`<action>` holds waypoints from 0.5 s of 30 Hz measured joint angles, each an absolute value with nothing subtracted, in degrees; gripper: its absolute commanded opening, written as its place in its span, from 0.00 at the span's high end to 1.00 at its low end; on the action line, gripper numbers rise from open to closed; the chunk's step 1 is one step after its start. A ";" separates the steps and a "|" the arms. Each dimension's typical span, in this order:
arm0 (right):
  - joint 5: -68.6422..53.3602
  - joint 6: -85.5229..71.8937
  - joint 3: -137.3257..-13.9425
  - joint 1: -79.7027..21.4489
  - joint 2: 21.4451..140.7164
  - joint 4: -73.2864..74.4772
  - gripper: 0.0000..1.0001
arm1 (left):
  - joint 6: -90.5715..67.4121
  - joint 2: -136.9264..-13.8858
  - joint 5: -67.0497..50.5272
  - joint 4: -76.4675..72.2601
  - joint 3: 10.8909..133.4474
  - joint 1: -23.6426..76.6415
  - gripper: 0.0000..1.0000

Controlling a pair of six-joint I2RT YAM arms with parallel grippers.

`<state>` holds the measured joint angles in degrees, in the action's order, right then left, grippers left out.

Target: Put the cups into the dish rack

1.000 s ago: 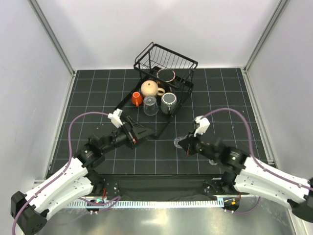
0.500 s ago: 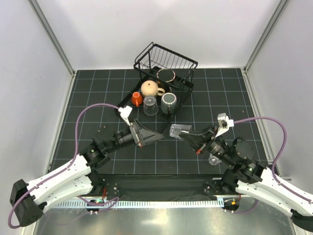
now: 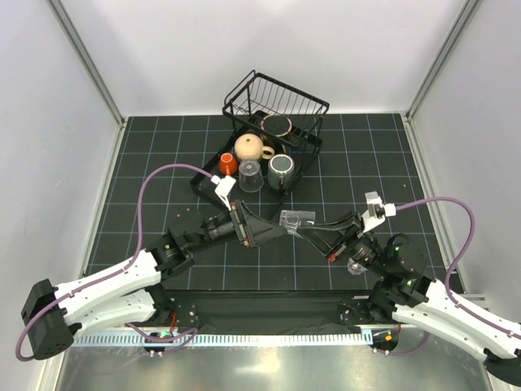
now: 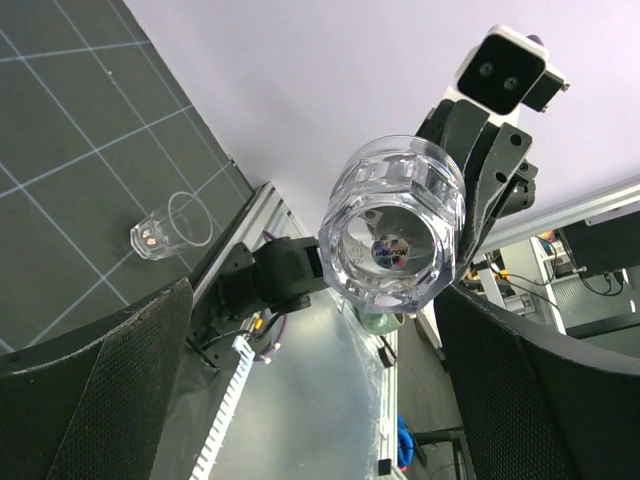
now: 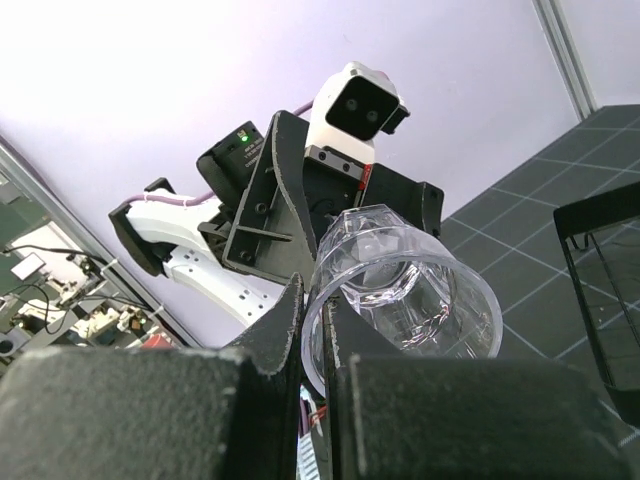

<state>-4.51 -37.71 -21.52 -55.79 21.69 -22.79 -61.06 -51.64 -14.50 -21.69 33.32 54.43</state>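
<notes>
My right gripper (image 3: 309,231) is shut on the rim of a clear glass tumbler (image 3: 297,218), one finger inside the rim and one outside (image 5: 318,335). It holds the tumbler (image 5: 415,300) on its side above the mat, base toward my left gripper (image 3: 277,230). The left gripper is open, and the tumbler's base (image 4: 392,240) hangs just ahead of its wide-spread fingers (image 4: 100,385). The black wire dish rack (image 3: 269,98) stands at the back. Its lower frame holds a red-orange cup (image 3: 228,164), beige mug (image 3: 251,147), clear tumbler (image 3: 251,175), grey mug (image 3: 281,172) and brown-rimmed cup (image 3: 278,125).
Another clear tumbler (image 3: 356,265) stands on the dark gridded mat beside the right arm, also seen in the left wrist view (image 4: 170,225). White walls enclose the mat on three sides. The arm bases and a metal rail line the near edge.
The right arm has lifted the clear tumbler off the mat and swung it toward the middle. The left gripper has reached right and forward until its open fingers face the tumbler's base.
</notes>
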 measured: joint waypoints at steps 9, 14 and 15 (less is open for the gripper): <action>-7.22 -38.35 -20.12 -55.77 22.52 -26.89 0.96 | -61.25 -53.65 -15.00 -23.59 36.53 54.78 0.17; -8.34 -38.98 -19.25 -55.77 23.49 -28.84 0.96 | -61.93 -53.78 -15.73 -23.64 36.56 54.78 0.26; -8.38 -39.07 -19.05 -55.77 23.70 -29.28 0.96 | -62.15 -53.78 -15.88 -23.64 36.56 54.78 0.27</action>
<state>-8.38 -39.07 -19.05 -55.77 23.70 -29.28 -62.15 -53.78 -15.88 -23.64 36.56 54.78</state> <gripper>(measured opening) 0.079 0.758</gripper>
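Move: The glass cup in the right hand's fingers has its base towards the open left gripper; its middle lies about 4 cm to the left hand's right, 2 cm ahead and 3 cm above. From the right hand, the left gripper waits roughly 6 cm to the left, level fore and aft, some 2 cm lower. The other glass cup on the table is about 24 cm right of the left hand, 2 cm ahead and 22 cm below; the grey mug is some 29 cm ahead of it, 1 cm right, 20 cm down. The glass cup, still pinched at its rim by the shut right fingers, is carried about 1 cm left and back towards the left gripper. Meanwhile the left hand rises some 2.5 cm to bring its finger gap up to the base, edging slightly right, then holds there while its fingers close about a quarter of their range; whether they touch the glass yet can't be made out. ##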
